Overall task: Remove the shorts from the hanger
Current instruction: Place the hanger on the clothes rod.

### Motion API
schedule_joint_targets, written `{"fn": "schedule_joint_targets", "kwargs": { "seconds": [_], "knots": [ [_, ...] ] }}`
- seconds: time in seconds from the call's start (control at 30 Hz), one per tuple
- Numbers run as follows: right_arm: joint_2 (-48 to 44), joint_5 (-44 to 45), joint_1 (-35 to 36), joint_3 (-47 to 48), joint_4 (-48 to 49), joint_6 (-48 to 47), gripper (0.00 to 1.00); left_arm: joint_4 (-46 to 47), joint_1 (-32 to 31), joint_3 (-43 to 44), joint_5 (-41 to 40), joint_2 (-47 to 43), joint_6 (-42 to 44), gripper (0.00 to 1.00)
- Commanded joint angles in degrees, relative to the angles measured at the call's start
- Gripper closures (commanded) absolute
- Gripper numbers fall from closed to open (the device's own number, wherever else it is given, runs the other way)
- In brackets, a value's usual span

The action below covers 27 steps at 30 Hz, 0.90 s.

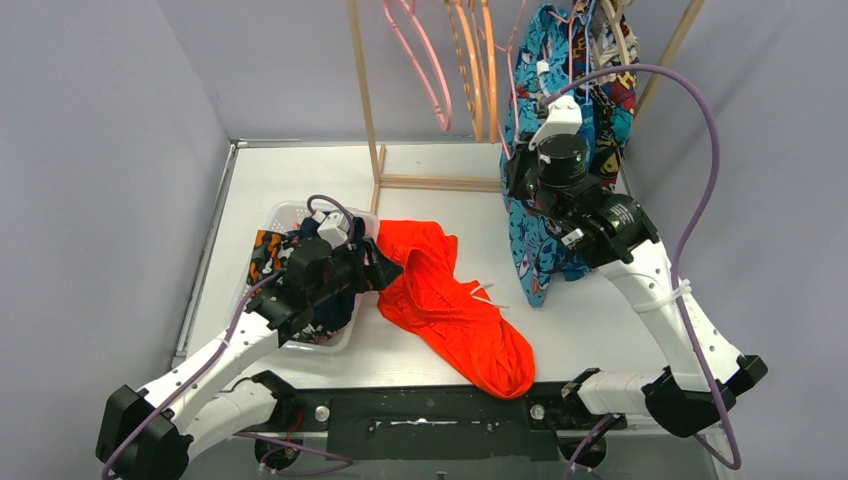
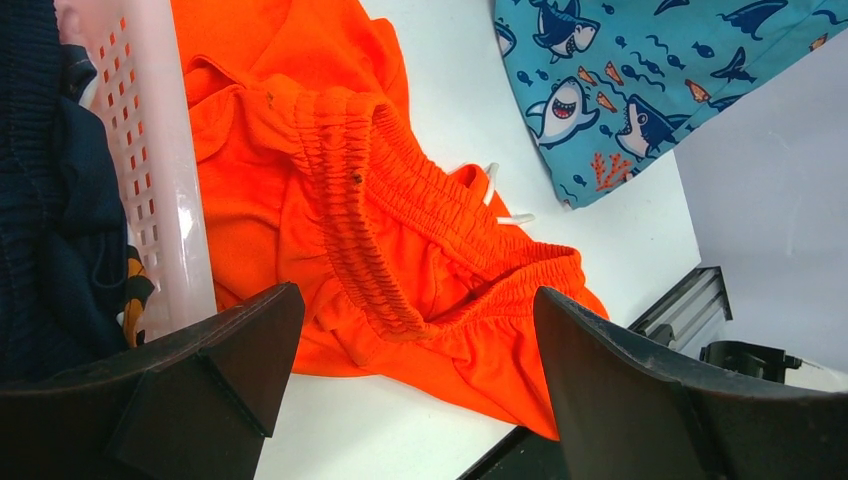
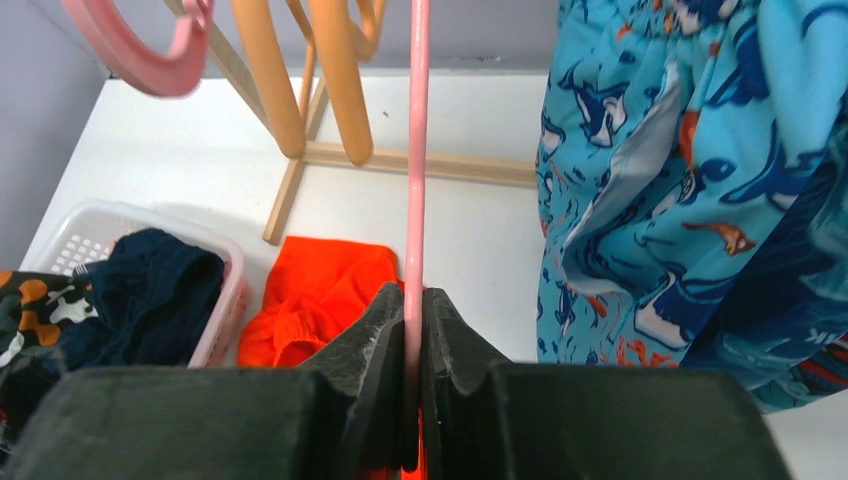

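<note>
Plain orange-red shorts [image 1: 450,300] lie crumpled on the white table. My left gripper [image 2: 417,305] hovers open just above their elastic waistband [image 2: 350,200], holding nothing. Teal-blue shark-print shorts [image 1: 530,230] hang at the back right, their lower end reaching the table, beside comic-print shorts [image 1: 610,100]. My right gripper [image 3: 413,300] is raised at the rack and shut on the thin rod of a pink hanger [image 3: 417,150]. The teal shorts [image 3: 660,200] hang just to its right. Where the fabric meets the hanger is hidden.
A white mesh basket [image 1: 285,212] at the left holds navy shorts [image 3: 150,290] and black orange-white print shorts [image 1: 268,250]. Empty pink [image 1: 425,70] and orange hangers [image 1: 475,60] hang on the wooden rack [image 1: 365,100]. Grey walls stand close on both sides.
</note>
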Motion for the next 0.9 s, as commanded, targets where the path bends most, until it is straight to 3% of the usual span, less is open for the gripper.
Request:
{"fn": "schedule_joint_targets", "kwargs": {
  "seconds": [0.0, 0.47, 0.87],
  "knots": [
    [1.7, 2.5, -0.8, 6.0, 3.7, -2.2, 1.0, 2.4, 0.4, 2.2, 1.5, 0.7, 1.1, 0.14],
    [9.7, -1.4, -5.3, 16.2, 3.2, -4.3, 1.0, 1.9, 0.5, 2.4, 2.2, 2.1, 1.0, 0.14],
    [8.7, -0.2, -5.4, 15.7, 4.8, -5.0, 1.0, 2.8, 0.6, 2.4, 1.7, 2.0, 0.9, 0.14]
  ]
}}
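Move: The clothes rod, out of view at the top, should run about 18 cm ahead of the right hand and 18 cm above it, straight in front; that hand already holds the empty pink hanger. The nearest orange hanger's near end hangs about 4 cm ahead, 3 cm left and 3 cm higher; the blue shark shorts hang some 8 cm ahead, 8 cm right and 10 cm lower. From the left hand, the rod lies roughly 30 cm ahead, 20 cm right and 35 cm above. The empty pink hanger, still pinched near its lower end by the shut right fingers, is carried forward about 5 cm and up some 3 cm towards the clothes rod, between the orange hangers and the blue shark shorts. The right hand lifts first, then reaches forward and settles beside the orange hangers' near ends, its wrist hardly turning. ##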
